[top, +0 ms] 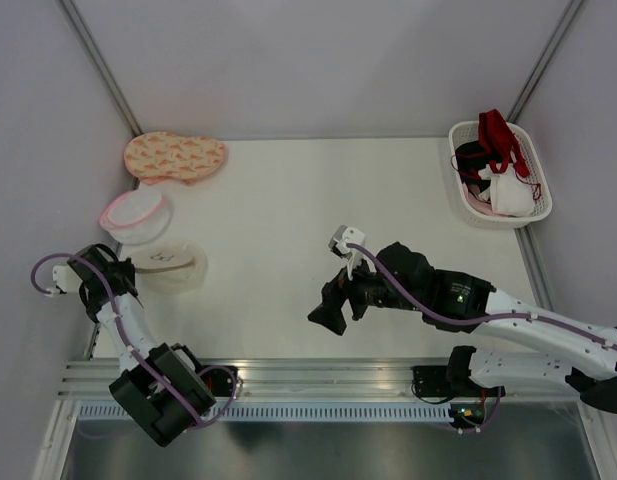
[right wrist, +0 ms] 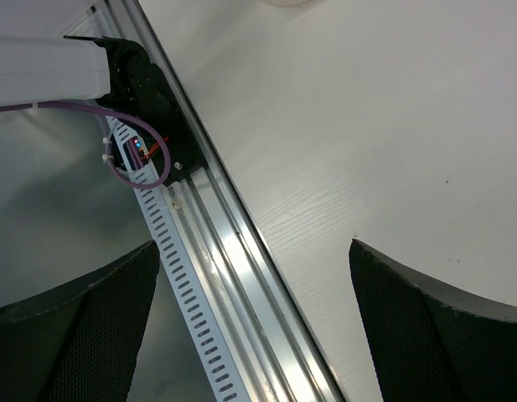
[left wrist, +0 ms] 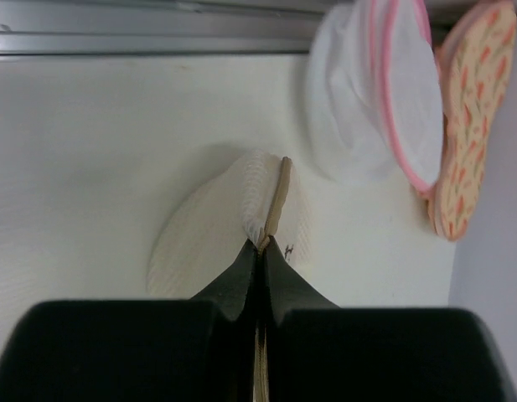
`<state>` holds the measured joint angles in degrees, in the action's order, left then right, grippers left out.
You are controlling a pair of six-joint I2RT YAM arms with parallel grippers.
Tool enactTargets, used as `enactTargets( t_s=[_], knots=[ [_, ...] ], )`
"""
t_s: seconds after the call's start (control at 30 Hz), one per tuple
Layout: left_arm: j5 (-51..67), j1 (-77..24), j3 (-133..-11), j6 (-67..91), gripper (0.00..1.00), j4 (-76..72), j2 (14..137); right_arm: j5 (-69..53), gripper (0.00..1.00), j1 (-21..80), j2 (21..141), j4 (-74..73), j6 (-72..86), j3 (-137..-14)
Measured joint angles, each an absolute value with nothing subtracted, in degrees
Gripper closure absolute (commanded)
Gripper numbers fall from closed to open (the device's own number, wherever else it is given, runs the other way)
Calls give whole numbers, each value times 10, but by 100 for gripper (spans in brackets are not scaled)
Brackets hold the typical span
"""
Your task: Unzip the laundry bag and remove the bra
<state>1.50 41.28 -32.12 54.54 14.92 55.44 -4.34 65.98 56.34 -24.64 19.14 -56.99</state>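
The laundry bag is a cream-white mesh dome lying at the table's left side. In the left wrist view the laundry bag shows its thin brown zip rim running up from my fingers. My left gripper is shut on that rim at the bag's left edge, and what the bag holds is hidden. From above, the left gripper sits at the bag's left edge. A bra with whitish cups and red straps lies in the basket at far right. My right gripper hangs open over the near middle; in its own view the right gripper holds nothing.
A pink-rimmed white round bag and a flat orange patterned pouch lie just beyond the laundry bag. A white basket with dark and pink garments stands at the back right. A metal rail runs along the near edge.
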Motion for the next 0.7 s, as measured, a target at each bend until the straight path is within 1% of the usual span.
enactTargets(
  t_s=[0.2,0.33,0.53,0.7],
  knots=[
    [-90,442,-332,583,98,193,568,-67,2,653,599,-266,181,-585],
    [-136,447,-329,625,98,184,587,-81,2,650,617,-282,175,-608],
    [-162,448,-275,680,98,74,600,-96,2,646,641,-296,170,-637],
    [-172,448,-283,694,98,13,658,-106,2,646,657,-305,171,-646]
  ],
)
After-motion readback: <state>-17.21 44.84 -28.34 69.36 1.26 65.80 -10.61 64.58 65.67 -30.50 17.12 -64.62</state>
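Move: The left hand's shut fingers already hold the laundry bag, its middle about 6 cm to their right and 5 cm below; the table's left edge lies some 6 cm left and 11 below. The pink-trimmed pouch is about 12 cm ahead, 2 left and 7 below, the patterned mitt 26 ahead, 7 right and 10 below. From the right hand that edge is roughly 49 cm left, 8 ahead and 25 below. Left hand keeps its grip, swinging the laundry bag about 7 cm left while sinking, backing slightly and turning counter-clockwise. ##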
